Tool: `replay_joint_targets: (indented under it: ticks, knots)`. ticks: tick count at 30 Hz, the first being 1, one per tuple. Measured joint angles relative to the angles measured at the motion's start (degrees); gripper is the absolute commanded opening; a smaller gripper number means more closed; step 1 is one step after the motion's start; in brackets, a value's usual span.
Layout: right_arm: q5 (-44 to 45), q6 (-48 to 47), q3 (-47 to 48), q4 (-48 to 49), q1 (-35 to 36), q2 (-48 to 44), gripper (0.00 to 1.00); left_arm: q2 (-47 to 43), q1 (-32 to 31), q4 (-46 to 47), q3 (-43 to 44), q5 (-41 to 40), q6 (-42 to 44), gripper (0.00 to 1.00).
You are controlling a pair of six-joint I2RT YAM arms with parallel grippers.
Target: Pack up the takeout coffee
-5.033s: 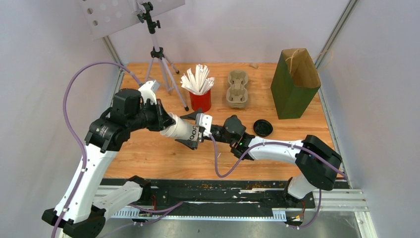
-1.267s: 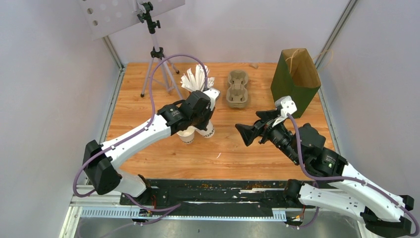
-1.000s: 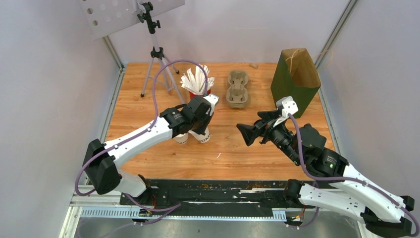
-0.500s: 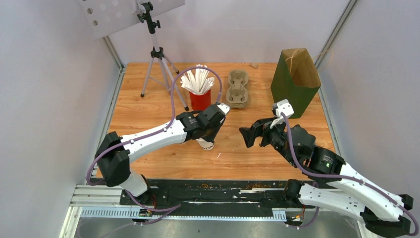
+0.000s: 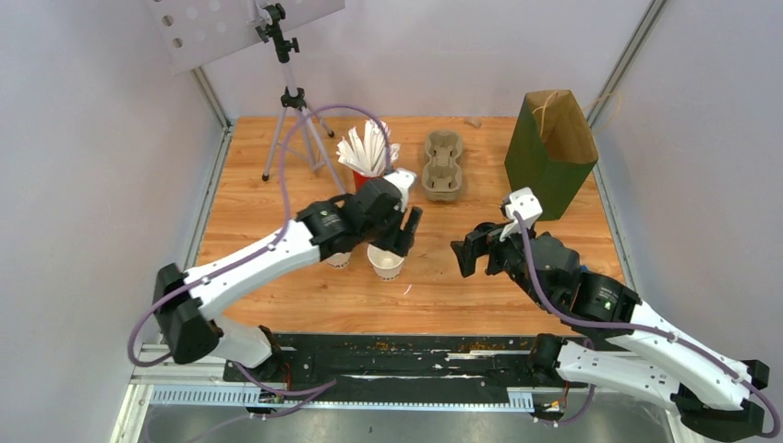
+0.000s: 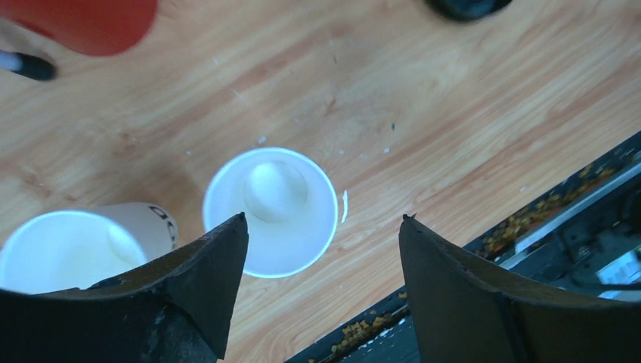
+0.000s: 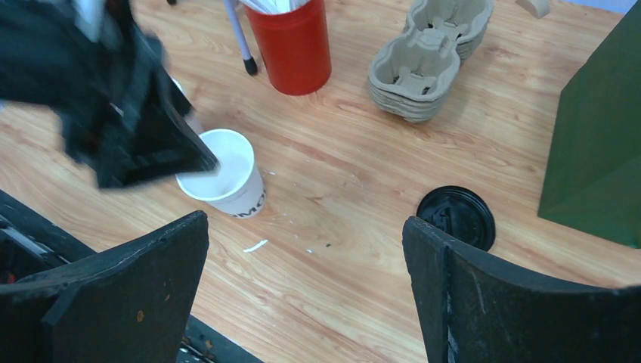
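Two white paper cups stand upright side by side on the wooden table, both open-topped with no lid on. One cup point(image 5: 386, 263) point(image 6: 270, 212) point(image 7: 223, 181) sits just under my left gripper point(image 5: 399, 238) point(image 6: 323, 219), which hangs open above it and holds nothing. The other cup point(image 5: 337, 259) point(image 6: 72, 249) is to its left, partly hidden by the arm. A black lid point(image 7: 456, 217) point(image 6: 465, 6) lies flat on the table to the right. My right gripper point(image 5: 473, 257) point(image 7: 304, 227) hovers open and empty between the cup and the lid.
A red cup of white straws point(image 5: 367, 152) point(image 7: 291, 45) stands behind the cups. The beige pulp tray point(image 5: 442, 166) point(image 7: 427, 57) is farther back, the green paper bag point(image 5: 549, 157) point(image 7: 597, 151) at back right, and a tripod point(image 5: 295, 111) at back left.
My left gripper brought the cup down beside the other one, opened and let it go; the cup now stands on its own. The right gripper rose slightly.
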Motion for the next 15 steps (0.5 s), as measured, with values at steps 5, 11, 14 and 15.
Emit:
replay_joint_targets:
  ticks: [5, 11, 14, 15]
  knots:
    - [0.0, -4.8, 0.2, -0.7, -1.4, 5.3, 0.99, -10.1, 6.8, -0.9, 1.2, 0.9, -1.2, 1.00]
    - [-8.0, -7.7, 1.5, -2.8, -13.7, 18.4, 0.75, -25.2, 10.4, -1.2, -3.1, -2.0, 0.9, 1.00]
    - [-13.9, -8.6, 1.5, -3.1, -22.8, 22.8, 0.61, -31.6, 10.2, -1.1, -8.1, -2.5, 3.3, 1.00]
    - [-15.3, -8.8, 1.5, -3.1, -25.3, 24.1, 0.53, -33.8, 10.3, -1.1, -10.3, -2.6, 4.2, 1.00]
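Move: Ahead of the right hand by some 12 cm, about 7 cm to its right and roughly 22 cm below lies the black lid. The green bag stands some 12 cm beyond the lid and 13 cm to its right; the near cup stands about 4 cm ahead of the right hand and 18 cm to its left. From the left hand the lid is about 8 cm ahead, 21 cm right, 13 cm down, while that near cup sits 9 cm below, 1 cm back and 3 cm left. Diving from above the table, the right hand drops about 11 cm and reaches some 8 cm forward towards the black lid, veering right late, tipping its fingers down, rolling its left side lower and starting to narrow them. The empty left hand swings left and up off the near cup, roughly 12 cm across, fingers opening fully, a forward bulge turning back, then just starting to sink. ##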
